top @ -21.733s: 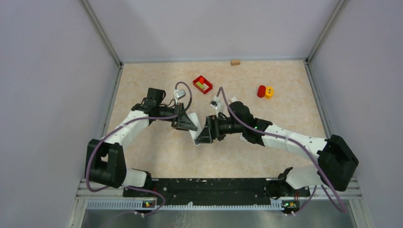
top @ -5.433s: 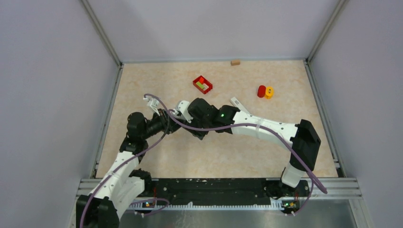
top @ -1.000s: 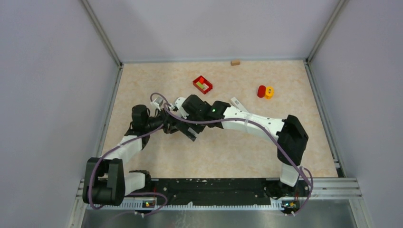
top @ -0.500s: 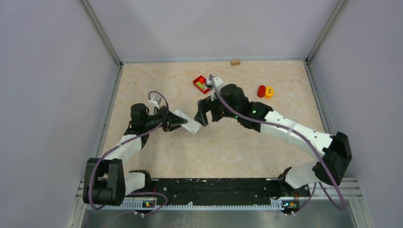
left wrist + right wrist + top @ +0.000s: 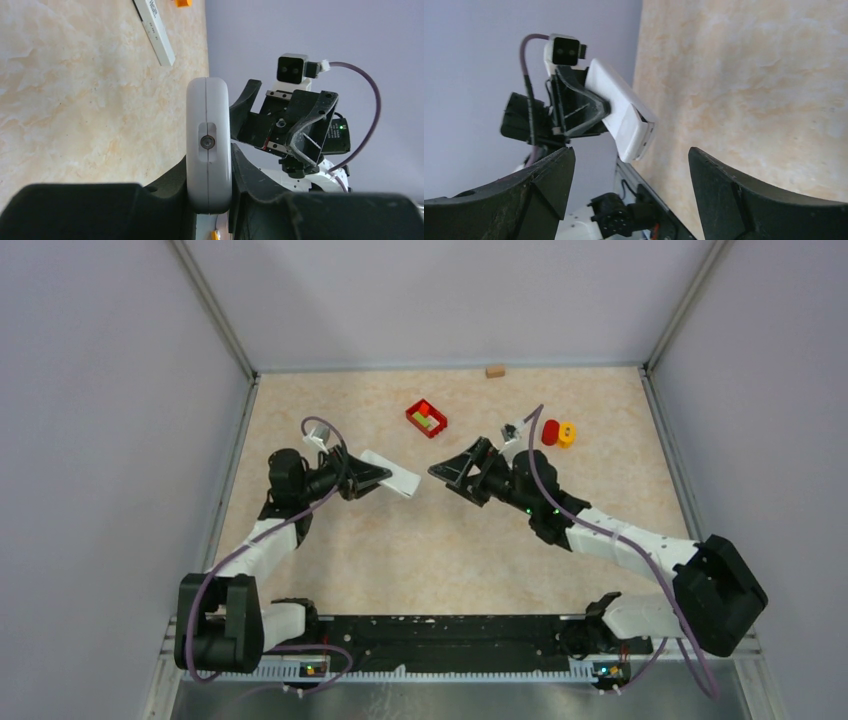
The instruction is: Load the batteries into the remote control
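Note:
A white remote control point(image 5: 392, 475) hangs above the table at centre left, with my left gripper point(image 5: 357, 478) shut on its left end. In the left wrist view the remote point(image 5: 208, 125) stands edge-on, and my left gripper point(image 5: 209, 167) clamps it on both sides. My right gripper point(image 5: 452, 469) faces it from the right with a gap between them, jaws open and empty. The right wrist view shows the remote point(image 5: 623, 116) well beyond my open right gripper point(image 5: 630, 155). No batteries show in any view.
A red tray point(image 5: 426, 418) with green and yellow pieces sits behind the grippers. A red cylinder point(image 5: 550, 432) and a yellow one point(image 5: 567, 433) lie at the back right, a wooden block point(image 5: 494, 371) by the back wall. A flat white strip point(image 5: 155, 32) lies on the table.
My right arm has pulled back to the right, away from the remote it was crowding a second ago. My left gripper has shifted the remote slightly back, still holding it.

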Robot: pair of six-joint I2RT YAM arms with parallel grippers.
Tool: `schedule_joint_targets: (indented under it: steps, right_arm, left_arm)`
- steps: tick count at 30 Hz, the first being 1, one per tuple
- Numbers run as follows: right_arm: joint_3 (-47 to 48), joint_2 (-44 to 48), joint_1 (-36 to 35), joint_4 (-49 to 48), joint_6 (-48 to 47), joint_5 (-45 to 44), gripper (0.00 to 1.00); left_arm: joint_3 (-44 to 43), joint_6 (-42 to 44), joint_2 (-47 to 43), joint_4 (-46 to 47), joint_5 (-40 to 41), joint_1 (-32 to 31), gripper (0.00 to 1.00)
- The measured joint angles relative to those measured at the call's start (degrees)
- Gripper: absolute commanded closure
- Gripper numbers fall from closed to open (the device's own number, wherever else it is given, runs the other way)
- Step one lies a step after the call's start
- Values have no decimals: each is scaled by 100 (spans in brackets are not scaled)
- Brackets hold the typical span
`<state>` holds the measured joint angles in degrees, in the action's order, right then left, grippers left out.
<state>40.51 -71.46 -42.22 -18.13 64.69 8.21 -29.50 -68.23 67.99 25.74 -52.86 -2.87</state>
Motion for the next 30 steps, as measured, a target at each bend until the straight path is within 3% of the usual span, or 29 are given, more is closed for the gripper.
schedule_joint_targets:
  steps: [5, 10, 30]
  right_arm:
    - [-63, -463, -4, -994, 763, 234, 24]
    - [164, -1054, -4, -1373, 1099, 505, 30]
    - [431, -1384, -42, -2052, 1259, 1016, 62]
  left_arm:
    - [-42, -393, 7, 280, 48, 2, 100]
    - [-153, -619, 17, 442, 74, 4, 100]
    - [-254, -1698, 55, 1272, 79, 11, 100]
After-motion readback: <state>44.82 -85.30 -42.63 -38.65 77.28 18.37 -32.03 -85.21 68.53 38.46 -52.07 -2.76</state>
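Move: From the right hand, open and empty, the middle of the remote control lies about 11 cm to the left, 1 cm ahead and 2 cm below. The left hand already holds it, with its middle roughly 2 cm to that hand's right, 1 cm ahead and level. On the table some 20 cm below the right hand, the red tray is about 24 cm ahead and 3 cm left, the white box 13 cm ahead and 14 cm right. Leftward, about 5 cm, the right hand reaches for the free right-hand end of the remote, finishing with a rise to some 3 cm higher. Its fingertips tilt up by roughly 15 degrees, and its wide-open fingers close to about half their gap around that end. Meanwhile the left hand keeps its grip and lifts the remote, easing slightly forward and tipping its fingers up. ##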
